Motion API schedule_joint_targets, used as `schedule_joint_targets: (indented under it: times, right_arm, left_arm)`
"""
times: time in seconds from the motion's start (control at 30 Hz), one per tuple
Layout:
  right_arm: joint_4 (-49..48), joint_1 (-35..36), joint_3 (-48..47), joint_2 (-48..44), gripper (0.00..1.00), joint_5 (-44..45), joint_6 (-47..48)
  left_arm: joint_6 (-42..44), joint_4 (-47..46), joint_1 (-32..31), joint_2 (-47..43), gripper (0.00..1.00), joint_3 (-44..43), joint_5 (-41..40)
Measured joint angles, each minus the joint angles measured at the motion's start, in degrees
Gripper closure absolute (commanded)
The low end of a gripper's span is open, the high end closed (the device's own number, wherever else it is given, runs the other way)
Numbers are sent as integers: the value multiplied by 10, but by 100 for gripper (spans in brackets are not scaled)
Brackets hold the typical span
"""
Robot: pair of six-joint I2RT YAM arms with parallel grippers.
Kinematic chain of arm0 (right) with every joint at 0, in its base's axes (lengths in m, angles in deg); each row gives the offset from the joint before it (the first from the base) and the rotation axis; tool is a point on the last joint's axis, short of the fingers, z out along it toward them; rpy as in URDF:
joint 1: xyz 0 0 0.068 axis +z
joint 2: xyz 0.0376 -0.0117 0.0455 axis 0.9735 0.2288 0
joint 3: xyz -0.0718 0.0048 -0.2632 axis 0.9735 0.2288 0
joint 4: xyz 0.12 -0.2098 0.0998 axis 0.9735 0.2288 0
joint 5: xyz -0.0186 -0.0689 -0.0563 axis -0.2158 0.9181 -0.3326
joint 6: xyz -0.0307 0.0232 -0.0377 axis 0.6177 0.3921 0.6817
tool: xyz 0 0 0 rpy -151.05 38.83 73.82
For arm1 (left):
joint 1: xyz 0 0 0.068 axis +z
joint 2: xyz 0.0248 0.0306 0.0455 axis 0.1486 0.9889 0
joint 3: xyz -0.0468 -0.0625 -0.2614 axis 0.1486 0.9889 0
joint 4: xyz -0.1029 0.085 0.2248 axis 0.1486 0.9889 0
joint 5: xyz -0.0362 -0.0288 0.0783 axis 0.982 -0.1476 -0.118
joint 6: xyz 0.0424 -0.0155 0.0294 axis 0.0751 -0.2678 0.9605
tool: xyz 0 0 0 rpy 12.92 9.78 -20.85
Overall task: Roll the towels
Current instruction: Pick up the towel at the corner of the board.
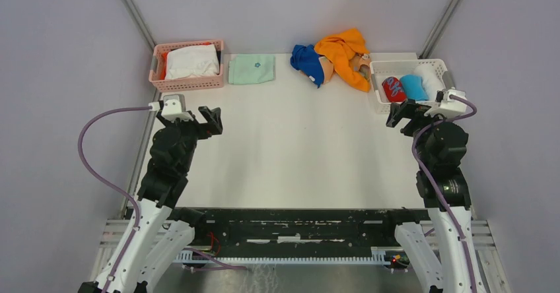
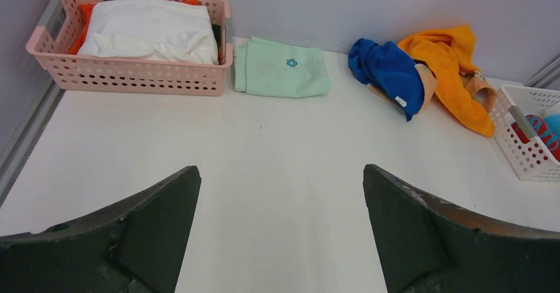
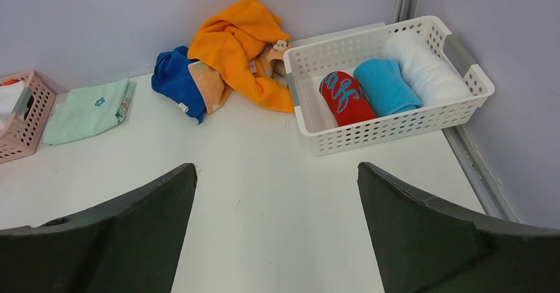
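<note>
The towels lie in a crumpled heap at the back of the table, right of centre: a royal blue towel [image 1: 309, 63] [image 2: 389, 70] [image 3: 175, 80], a bright orange towel [image 1: 343, 52] [image 2: 451, 61] [image 3: 238, 44] draped beside it, and a peach towel [image 1: 361, 63] [image 3: 210, 85] mostly buried between and under them. My left gripper [image 1: 212, 119] [image 2: 282, 174] hovers open over the left side of the table, far from the heap. My right gripper [image 1: 398, 115] [image 3: 277, 171] hangs open at the right side, just in front of the white basket. Nothing sits between either pair of fingers.
A pink basket [image 1: 186, 80] [image 2: 132, 78] holding white cloth stands at the back left. A folded mint-green cloth [image 1: 251, 68] [image 2: 282, 74] [image 3: 86, 111] lies beside it. A white basket [image 1: 380, 94] [image 3: 389, 125] at the back right holds red, blue and white rolls. Grey walls close in the table.
</note>
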State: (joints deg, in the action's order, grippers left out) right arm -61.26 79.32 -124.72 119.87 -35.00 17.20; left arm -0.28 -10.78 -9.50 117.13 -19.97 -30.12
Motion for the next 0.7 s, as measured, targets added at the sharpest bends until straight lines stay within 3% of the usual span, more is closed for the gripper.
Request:
schedule_joint_targets:
  times: [0.47, 0.7]
  right_arm:
    - [0, 0, 0, 21, 0, -10, 0]
    - [-40, 0, -5, 130, 0, -64, -8]
  left_arm:
    - [0, -1, 0, -8, 1, 0, 8]
    - [0, -4, 0, -12, 1, 1, 26]
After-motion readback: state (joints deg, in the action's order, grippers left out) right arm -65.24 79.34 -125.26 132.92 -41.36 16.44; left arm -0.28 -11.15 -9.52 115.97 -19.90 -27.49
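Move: Ahead of the right hand, about 40 cm out, 5 cm to its left and roughly 28 cm below, lies the orange towel. The blue towel beside it is some 38 cm ahead and 17 cm left of this hand; the white basket sits about 32 cm ahead and 21 cm to its right. From the left hand, the orange towel is some 42 cm ahead and 46 cm to the right, well below. Starting slowly and then gathering speed, the right hand reaches forward about 5 cm while sinking some 4 cm and easing about 2 cm left, towards the orange towel. Its wrist tips down roughly 10 degrees and swings a little counter-clockwise. The fingers stay wide open, still high above the table and touching nothing. ##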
